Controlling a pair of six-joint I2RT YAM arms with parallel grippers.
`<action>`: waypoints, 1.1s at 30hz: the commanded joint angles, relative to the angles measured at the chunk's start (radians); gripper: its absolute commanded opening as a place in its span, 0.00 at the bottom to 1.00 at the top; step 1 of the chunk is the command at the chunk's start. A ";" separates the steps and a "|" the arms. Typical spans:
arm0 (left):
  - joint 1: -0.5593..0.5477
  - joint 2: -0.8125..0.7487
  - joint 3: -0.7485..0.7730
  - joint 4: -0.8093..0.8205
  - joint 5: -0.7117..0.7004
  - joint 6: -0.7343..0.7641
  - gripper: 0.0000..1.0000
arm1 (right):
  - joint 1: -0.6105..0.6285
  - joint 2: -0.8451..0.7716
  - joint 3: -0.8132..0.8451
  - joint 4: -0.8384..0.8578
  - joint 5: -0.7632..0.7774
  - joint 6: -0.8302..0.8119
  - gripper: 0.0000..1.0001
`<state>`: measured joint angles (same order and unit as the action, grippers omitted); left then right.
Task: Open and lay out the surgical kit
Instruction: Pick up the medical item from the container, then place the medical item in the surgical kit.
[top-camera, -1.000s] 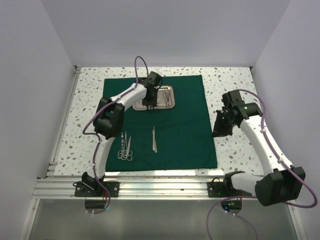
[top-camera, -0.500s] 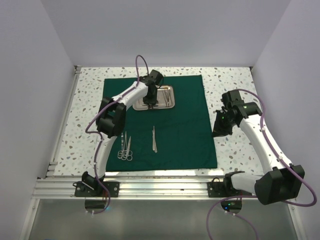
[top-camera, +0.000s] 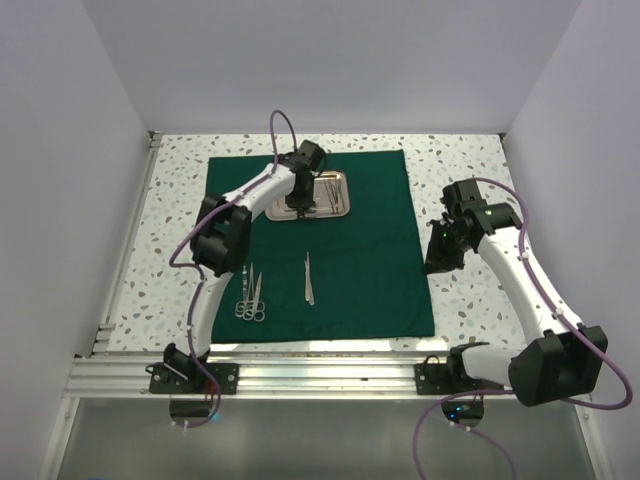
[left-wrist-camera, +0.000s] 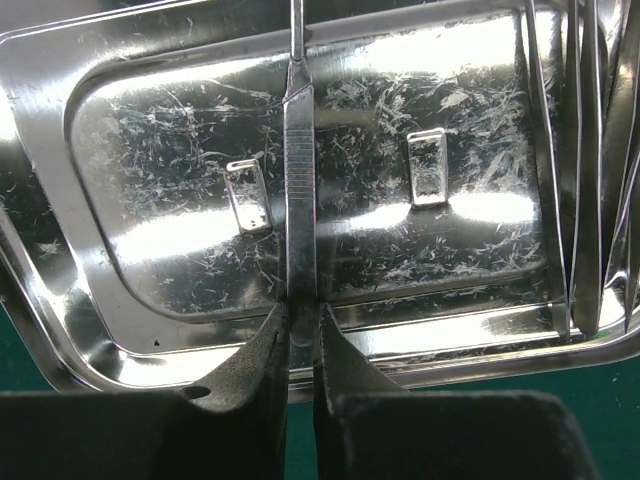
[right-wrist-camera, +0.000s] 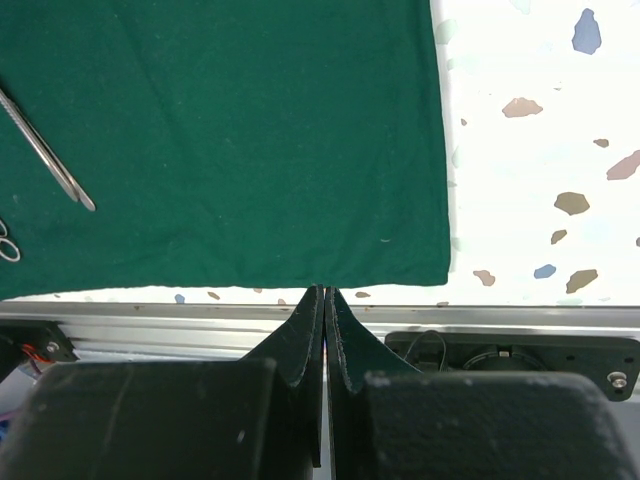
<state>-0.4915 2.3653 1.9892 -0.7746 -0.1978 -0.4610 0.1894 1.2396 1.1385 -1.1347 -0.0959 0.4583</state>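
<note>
The dark green cloth (top-camera: 360, 260) lies spread flat as a square sheet. The steel tray (top-camera: 335, 208) sits on its far part. My left gripper (top-camera: 300, 208) is down at the tray's near rim, shut on a slim flat steel instrument (left-wrist-camera: 299, 180) that lies along the tray floor (left-wrist-camera: 170, 150). More slim instruments (left-wrist-camera: 585, 180) lie at the tray's right side. Scissors (top-camera: 250, 300) and tweezers (top-camera: 310, 278) lie on the cloth's near left part. My right gripper (top-camera: 438, 262) is shut and empty above the cloth's right edge (right-wrist-camera: 250, 130).
A terrazzo tabletop (top-camera: 470, 180) surrounds the cloth. An aluminium rail (top-camera: 320, 375) runs along the near edge and shows in the right wrist view (right-wrist-camera: 150, 330). White walls close in the left, right and back sides.
The left arm has shifted very slightly, with its gripper staying at the tray's near rim. The right arm has barely moved.
</note>
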 joint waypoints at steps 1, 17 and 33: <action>0.007 0.080 0.037 -0.067 0.017 -0.002 0.00 | -0.002 0.000 0.009 0.019 -0.014 -0.021 0.00; 0.004 -0.124 0.122 -0.137 0.015 -0.065 0.00 | -0.001 -0.029 0.026 0.026 -0.067 0.000 0.00; -0.237 -0.630 -0.644 0.006 0.006 -0.330 0.00 | 0.010 -0.038 0.038 0.016 -0.107 0.037 0.00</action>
<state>-0.6888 1.8267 1.4181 -0.8124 -0.1894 -0.6754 0.1917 1.2232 1.1572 -1.1282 -0.1684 0.4808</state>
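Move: Some 20 cm back and 3 cm right of the left hand, just below its height, lie the tweezers on the green cloth, beside which the held scalpel is to be laid. The scissors group lies about 24 cm back and 12 cm to the left; the tray's middle is 6 cm ahead and 2 cm right, with the remaining tools 7 cm ahead and 9 cm right. From the right hand the tweezers are about 28 cm left, 4 cm ahead and 16 cm down. Keeping its pinch on the end of the scalpel's handle, the left hand first eases a centimetre or so forward and right as it begins to rise. It then swings back over the tray's near edge, up to nearly 8 cm above its start, and speeds on towards the tweezers, ending about 16 cm back and already sinking a little. Fingers stay closed and the wrist hardly turns. ##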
